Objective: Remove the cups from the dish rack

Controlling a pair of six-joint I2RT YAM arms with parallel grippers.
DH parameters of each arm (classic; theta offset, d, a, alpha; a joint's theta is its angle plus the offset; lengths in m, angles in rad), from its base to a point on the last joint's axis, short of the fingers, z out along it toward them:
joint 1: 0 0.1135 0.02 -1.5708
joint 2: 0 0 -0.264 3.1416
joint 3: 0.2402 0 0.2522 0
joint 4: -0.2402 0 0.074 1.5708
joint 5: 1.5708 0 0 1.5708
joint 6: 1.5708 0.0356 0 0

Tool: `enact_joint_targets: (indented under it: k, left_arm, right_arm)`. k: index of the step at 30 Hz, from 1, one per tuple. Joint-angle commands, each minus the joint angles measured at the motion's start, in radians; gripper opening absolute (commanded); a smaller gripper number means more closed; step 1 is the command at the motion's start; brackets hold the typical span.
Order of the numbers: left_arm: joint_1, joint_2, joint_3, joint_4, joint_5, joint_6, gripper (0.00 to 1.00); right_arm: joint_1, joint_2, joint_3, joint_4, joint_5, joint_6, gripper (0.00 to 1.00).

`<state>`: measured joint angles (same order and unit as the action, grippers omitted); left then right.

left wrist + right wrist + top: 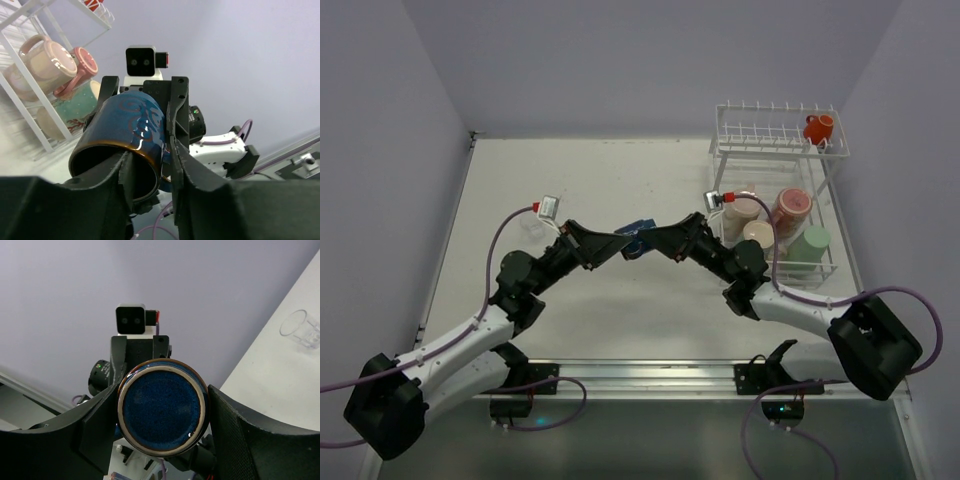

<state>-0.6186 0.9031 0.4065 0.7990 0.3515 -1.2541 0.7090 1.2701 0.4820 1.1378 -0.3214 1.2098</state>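
Observation:
A small dark blue cup (638,241) hangs above the table's middle, between both grippers. My right gripper (653,240) is shut on its sides, and the cup's round base (162,412) faces that wrist camera. My left gripper (150,155) is closing on the cup's wall (132,122), with one finger inside the mouth and the other outside by the rim; a gap shows inside. The white dish rack (775,135) stands at the back right. An orange-red cup (817,128) sits on its top shelf. Pale pink (742,210), red-pink (790,207), cream (758,236) and green (810,243) cups lie below.
A clear plastic cup (300,330) stands on the table left of centre. Grey walls close the table in on three sides. A metal rail (650,372) runs along the near edge between the arm bases.

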Motion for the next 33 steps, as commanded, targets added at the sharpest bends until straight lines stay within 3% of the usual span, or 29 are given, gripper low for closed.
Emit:
enact_joint_targets:
  k: [1, 3, 4, 6, 8, 9, 10, 12, 14, 17, 21, 24, 29, 33]
  left_arm:
    - [-0.006, -0.046, -0.001, 0.123, -0.095, 0.025, 0.34]
    - [-0.006, -0.052, 0.002, 0.117, -0.114, 0.048, 0.22]
    - [-0.004, -0.056, 0.006, 0.096, -0.124, 0.056, 0.10]
    - [-0.006, -0.058, 0.015, 0.072, -0.126, 0.081, 0.00]
    - [-0.006, -0.059, 0.031, 0.021, -0.129, 0.102, 0.00]
    - [-0.004, -0.061, 0.035, 0.003, -0.129, 0.131, 0.00]
    - [-0.006, -0.067, 0.055, -0.024, -0.134, 0.154, 0.00]
    - [-0.006, -0.070, 0.110, -0.232, -0.160, 0.266, 0.00]
    - [-0.006, -0.055, 0.233, -0.512, -0.216, 0.375, 0.00]
    - [-0.003, -0.018, 0.389, -0.788, -0.301, 0.620, 0.00]
    - [-0.004, 0.081, 0.604, -1.110, -0.391, 0.812, 0.00]
    - [-0.003, 0.241, 0.771, -1.361, -0.501, 0.941, 0.00]
    - [0.013, 0.413, 0.845, -1.480, -0.612, 1.045, 0.00]
    - [0.068, 0.569, 0.902, -1.498, -0.576, 1.078, 0.00]
  right_arm:
    - [0.023, 0.003, -0.011, 0.178, 0.048, 0.030, 0.25]
    - [0.030, 0.000, -0.023, 0.178, 0.067, 0.025, 0.28]
    - [0.032, -0.006, -0.026, 0.172, 0.070, 0.023, 0.31]
    - [0.035, -0.011, -0.029, 0.165, 0.073, 0.016, 0.36]
    - [0.035, -0.023, -0.029, 0.145, 0.073, 0.002, 0.44]
    - [0.035, -0.031, -0.029, 0.134, 0.073, -0.006, 0.60]
    - [0.035, -0.035, -0.029, 0.110, 0.073, -0.012, 0.69]
    - [0.033, -0.072, -0.031, 0.062, 0.084, -0.048, 0.90]
    - [0.033, -0.113, -0.033, -0.053, 0.102, -0.113, 0.99]
    - [0.035, -0.225, -0.022, -0.286, 0.174, -0.221, 0.99]
    - [0.033, -0.375, 0.007, -0.594, 0.264, -0.335, 0.99]
    - [0.035, -0.469, 0.024, -0.871, 0.362, -0.413, 0.99]
    - [0.035, -0.606, 0.038, -1.075, 0.395, -0.480, 0.99]
    - [0.035, -0.684, 0.035, -1.135, 0.394, -0.503, 0.99]
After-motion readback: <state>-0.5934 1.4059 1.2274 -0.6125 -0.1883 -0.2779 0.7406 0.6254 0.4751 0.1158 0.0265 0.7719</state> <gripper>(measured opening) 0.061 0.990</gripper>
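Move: The blue mug is held up between the hands, gripped by the right, its mouth open to the left gripper. Its middle lies about 4 cm ahead and 3 cm right of the left hand, 1 cm above, and some 1 cm ahead and 1 cm left of the right hand, level with it. From the left hand, the clear cup on the table stands roughly 24 cm ahead, 25 cm left and 26 cm below. Almost in place, the left fingers shut on the blue mug's wall, one inside the mouth and one outside; only then does the right gripper open and draw off about 9 cm to its right, sinking a little as its fingertips tip down. The left arm carries the mug forward, then steeply down and left, some 12 cm forward and 13 cm down in all, rolling about 80 degrees to point its fingers downward. ##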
